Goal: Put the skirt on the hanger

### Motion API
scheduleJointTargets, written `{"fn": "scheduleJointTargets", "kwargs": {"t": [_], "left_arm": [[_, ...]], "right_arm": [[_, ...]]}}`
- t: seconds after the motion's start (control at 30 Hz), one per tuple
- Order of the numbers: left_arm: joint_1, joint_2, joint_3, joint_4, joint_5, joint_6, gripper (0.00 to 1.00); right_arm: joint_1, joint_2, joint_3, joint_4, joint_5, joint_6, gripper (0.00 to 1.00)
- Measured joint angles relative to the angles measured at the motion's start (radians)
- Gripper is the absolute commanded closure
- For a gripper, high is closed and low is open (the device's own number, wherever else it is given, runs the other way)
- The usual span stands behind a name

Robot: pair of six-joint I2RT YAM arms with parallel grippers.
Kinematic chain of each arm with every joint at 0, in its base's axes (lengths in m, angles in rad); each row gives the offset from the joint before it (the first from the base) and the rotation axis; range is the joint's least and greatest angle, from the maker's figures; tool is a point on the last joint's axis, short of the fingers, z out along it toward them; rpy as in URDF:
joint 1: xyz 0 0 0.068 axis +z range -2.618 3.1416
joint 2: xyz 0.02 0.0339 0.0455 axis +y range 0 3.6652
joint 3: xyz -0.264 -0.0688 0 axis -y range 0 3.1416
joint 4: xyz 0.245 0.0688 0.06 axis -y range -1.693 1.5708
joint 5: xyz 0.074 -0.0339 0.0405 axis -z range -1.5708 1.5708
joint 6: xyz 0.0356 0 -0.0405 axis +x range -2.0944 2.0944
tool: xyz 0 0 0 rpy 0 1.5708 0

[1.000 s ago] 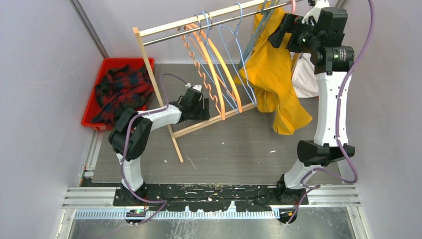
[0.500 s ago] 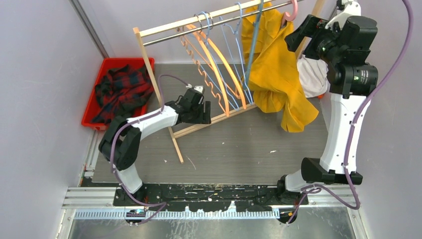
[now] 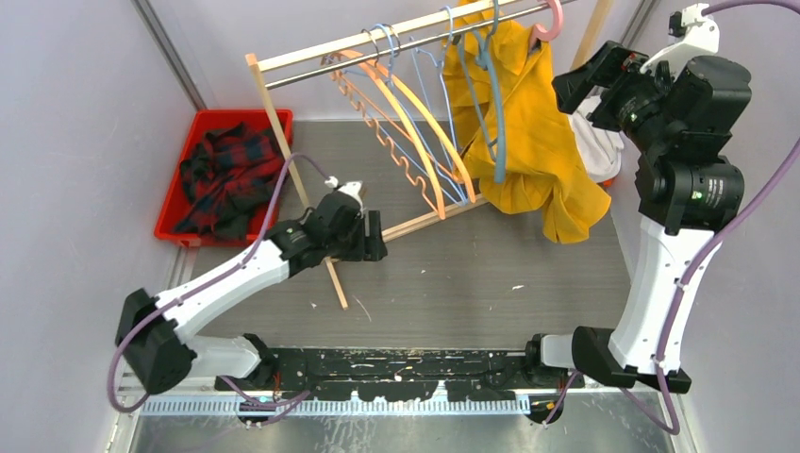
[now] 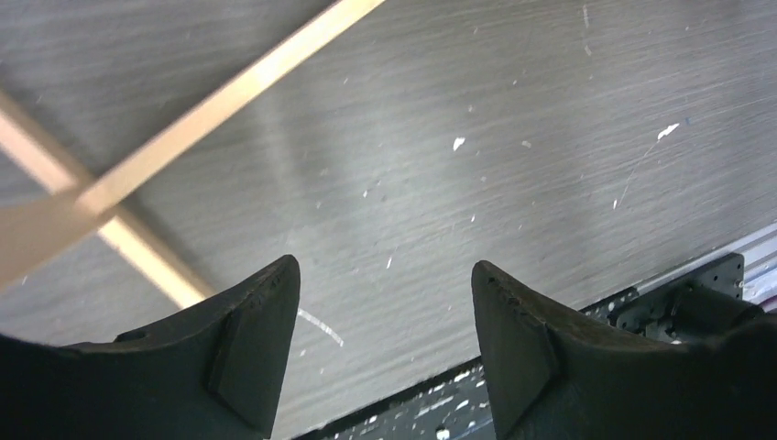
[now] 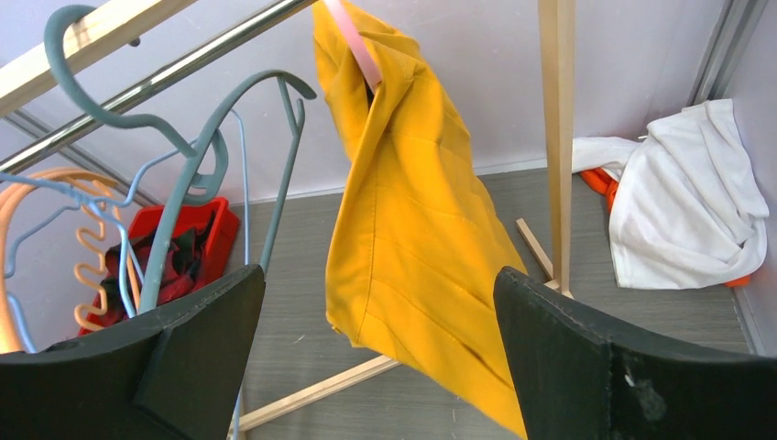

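Observation:
The yellow skirt (image 3: 533, 132) hangs from a pink hanger (image 3: 551, 19) on the metal rail (image 3: 396, 44) at the back right; it also shows in the right wrist view (image 5: 412, 238), hanging free. My right gripper (image 3: 577, 80) is raised just right of the skirt, open and empty, apart from the cloth; in its own view the right gripper (image 5: 380, 367) has its jaws wide apart. My left gripper (image 3: 373, 236) is low beside the rack's wooden foot (image 3: 330, 274), open and empty; the left wrist view shows that gripper (image 4: 385, 357) over bare floor.
Orange, blue and grey-blue hangers (image 3: 425, 142) hang left of the skirt. A red bin (image 3: 189, 160) with plaid cloth stands at the left. A white cloth (image 3: 594, 151) lies at the right, behind the rack's wooden post (image 5: 555, 137).
My right gripper has drawn back right and up from the skirt, which still hangs on the rail. My left arm has pulled back toward the near left, higher.

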Motion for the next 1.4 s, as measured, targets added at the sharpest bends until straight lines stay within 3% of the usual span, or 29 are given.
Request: {"fn": "scheduleJointTargets", "kwargs": {"t": [0.2, 0.37, 0.87, 1.4], "left_arm": [[-0.014, -0.172, -0.09, -0.097, -0.077, -0.057, 0.33], [-0.009, -0.217, -0.114, -0.135, -0.151, -0.063, 0.32], [0.207, 0.027, -0.016, -0.09, -0.137, 0.063, 0.33], [0.376, 0.315, 0.198, 0.007, -0.019, 0.21, 0.34]], "right_arm": [[-0.001, -0.056, -0.058, -0.002, -0.004, 0.003, 0.0], [-0.002, -0.071, -0.105, -0.001, -0.009, 0.005, 0.0], [-0.01, -0.087, -0.177, -0.001, 0.039, 0.007, 0.0], [-0.159, -0.082, -0.294, 0.06, 0.027, 0.078, 0.0]]}}
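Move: My open left hand has the lower part of the rack's left post about 12 cm to its left and 5 cm ahead. The crossbar's middle is some 12 cm ahead, 11 cm right and 14 cm lower. My empty, wide-open right hand is high up. From it the rack's right post is roughly 20 cm ahead, 5 cm right; the hung skirt 14 cm ahead, 4 cm left; the teal hanger 8 cm ahead, 14 cm left. I swing my left hand back and left round to the near side of the left post, then drive it about 15 cm forward, sinking slightly and turning some 15 degrees counter-clockwise, pushing the post along with the gripper's outer side. My right hand eases back a touch, sinks about 7 cm, then also slides 5 cm right beside the skirt towards the right post, tipping down and turning clockwise, fingers still wide open. ##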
